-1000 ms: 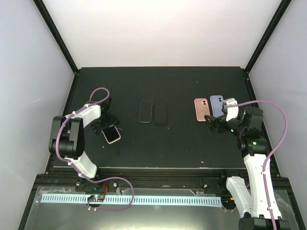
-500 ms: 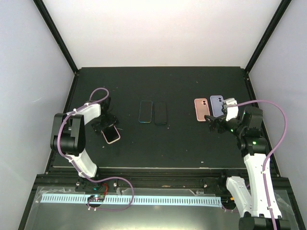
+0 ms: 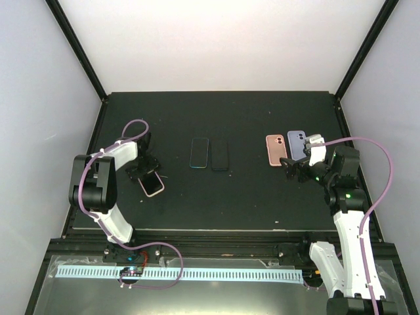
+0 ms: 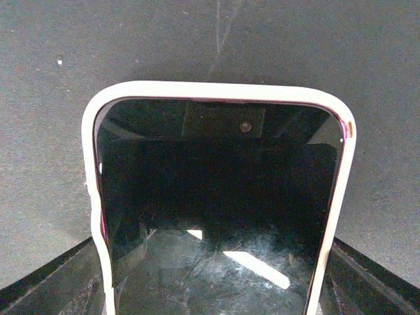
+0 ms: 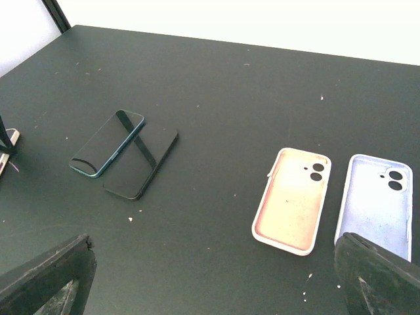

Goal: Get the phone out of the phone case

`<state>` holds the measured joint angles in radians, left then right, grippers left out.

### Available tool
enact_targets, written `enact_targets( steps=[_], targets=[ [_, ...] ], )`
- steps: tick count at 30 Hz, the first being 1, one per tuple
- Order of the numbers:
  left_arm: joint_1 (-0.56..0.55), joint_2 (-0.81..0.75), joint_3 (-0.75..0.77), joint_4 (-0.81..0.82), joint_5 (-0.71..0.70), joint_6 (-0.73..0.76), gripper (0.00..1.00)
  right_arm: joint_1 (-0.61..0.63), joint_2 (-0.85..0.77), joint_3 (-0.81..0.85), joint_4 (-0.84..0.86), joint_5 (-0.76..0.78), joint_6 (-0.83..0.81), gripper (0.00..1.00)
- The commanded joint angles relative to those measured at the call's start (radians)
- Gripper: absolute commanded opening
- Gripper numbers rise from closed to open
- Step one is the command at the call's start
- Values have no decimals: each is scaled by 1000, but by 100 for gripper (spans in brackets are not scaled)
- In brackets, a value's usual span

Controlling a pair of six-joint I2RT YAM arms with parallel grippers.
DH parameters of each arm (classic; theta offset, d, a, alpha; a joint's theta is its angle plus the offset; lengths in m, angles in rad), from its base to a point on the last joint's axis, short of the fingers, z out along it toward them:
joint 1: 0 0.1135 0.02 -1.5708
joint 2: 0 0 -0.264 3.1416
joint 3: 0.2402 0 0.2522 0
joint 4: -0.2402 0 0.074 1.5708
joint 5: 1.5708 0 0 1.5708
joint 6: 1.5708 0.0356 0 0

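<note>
The phone [image 4: 216, 216], screen up, sits in its white-rimmed phone case [image 4: 216, 89] on the black table [image 3: 249, 197], at the left [image 3: 152, 184]. My left gripper [image 3: 140, 172] is low over the phone's far end. In the left wrist view the left gripper [image 4: 211, 244] straddles the case, with one dark finger [image 4: 49, 282] outside each long edge. The jaws are open and close to the rim; whether they touch it I cannot tell. My right gripper [image 3: 293, 168] hovers open at the right with nothing between its fingers [image 5: 46, 275].
Two bare phones lie side by side mid-table, a teal-edged phone [image 3: 199, 152] [image 5: 108, 151] and a black phone [image 3: 220, 155] [image 5: 141, 164]. An empty pink case [image 3: 275, 149] [image 5: 293, 200] and an empty lavender case [image 3: 296, 144] [image 5: 375, 203] lie just beyond the right gripper.
The left arm has shifted slightly over the cased phone and its jaws have narrowed a little around it. The right arm has not moved.
</note>
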<state>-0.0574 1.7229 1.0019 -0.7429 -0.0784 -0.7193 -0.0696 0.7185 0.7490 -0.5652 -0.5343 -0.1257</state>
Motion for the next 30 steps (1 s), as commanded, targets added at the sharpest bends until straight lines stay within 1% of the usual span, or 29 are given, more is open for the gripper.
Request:
enact_targets(
  steps=[1, 4, 7, 8, 11, 13, 16, 18, 21, 24, 26, 27, 29, 30],
  targets=[
    [7, -23, -7, 5, -37, -11, 76, 3, -11, 3, 5, -13, -10, 100],
    [-28, -85, -9, -14, -44, -8, 72, 2, -11, 1, 5, -9, -10, 100],
    [-109, -184, 0, -30, -65, -6, 68, 2, -8, 1, 7, -5, -12, 100],
    [-142, -214, 13, -38, -65, 5, 63, 1, -6, 1, 8, -3, -11, 100],
    [-268, -281, 100, -91, -87, 20, 61, 1, -1, 1, 12, -5, -16, 100],
    [-342, -298, 183, -132, -99, 27, 61, 1, 4, 2, 16, -18, -20, 99],
    [-420, -295, 318, -176, -89, 36, 60, 2, 20, 5, 19, -95, -48, 94],
    [-463, -292, 405, -185, -91, 39, 60, 3, 44, 14, 22, -182, -40, 87],
    [-505, -320, 436, -104, -106, 79, 60, 26, 123, 51, 22, -317, 5, 81],
    [-513, -371, 394, 15, -132, 105, 60, 123, 220, 96, 33, -341, 40, 75],
    [-513, -399, 353, 84, -130, 110, 60, 218, 277, 135, 31, -255, 34, 73],
    [-513, -413, 325, 117, -124, 107, 60, 271, 298, 149, 40, -205, 34, 74],
    [-511, -435, 257, 212, -99, 106, 60, 380, 332, 167, 96, -130, 53, 76],
    [-507, -473, 219, 261, -79, 108, 60, 424, 350, 176, 130, -105, 69, 77]
  ],
)
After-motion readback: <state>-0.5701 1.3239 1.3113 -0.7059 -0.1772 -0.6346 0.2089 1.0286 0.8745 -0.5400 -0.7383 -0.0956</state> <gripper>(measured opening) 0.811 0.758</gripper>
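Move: Down at the table, the left hand already grips the cased phone; the open right gripper that it heads towards is about 51 cm to its right, 5 cm nearer the base and 23 cm higher. The blue-edged phone is some 10 cm ahead and 20 cm right of the left hand, the black phone 9 ahead and 29 right. From the right hand the cased phone lies 51 cm left, 5 ahead and 23 below; the empty pink case is 16 ahead, 3 right, as far below. Lifting the cased phone off the table, the left hand keeps its grip, rises about 25 cm and sweeps some 18 cm right towards the right gripper, tilting its fingers up from straight down to point partly forward and turning about 30 degrees clockwise. The right hand, after waiting, sets off about 10 cm left towards the phone, turning some 25 degrees counter-clockwise and narrowing its still-open fingers by about a quarter; it touches nothing yet. ##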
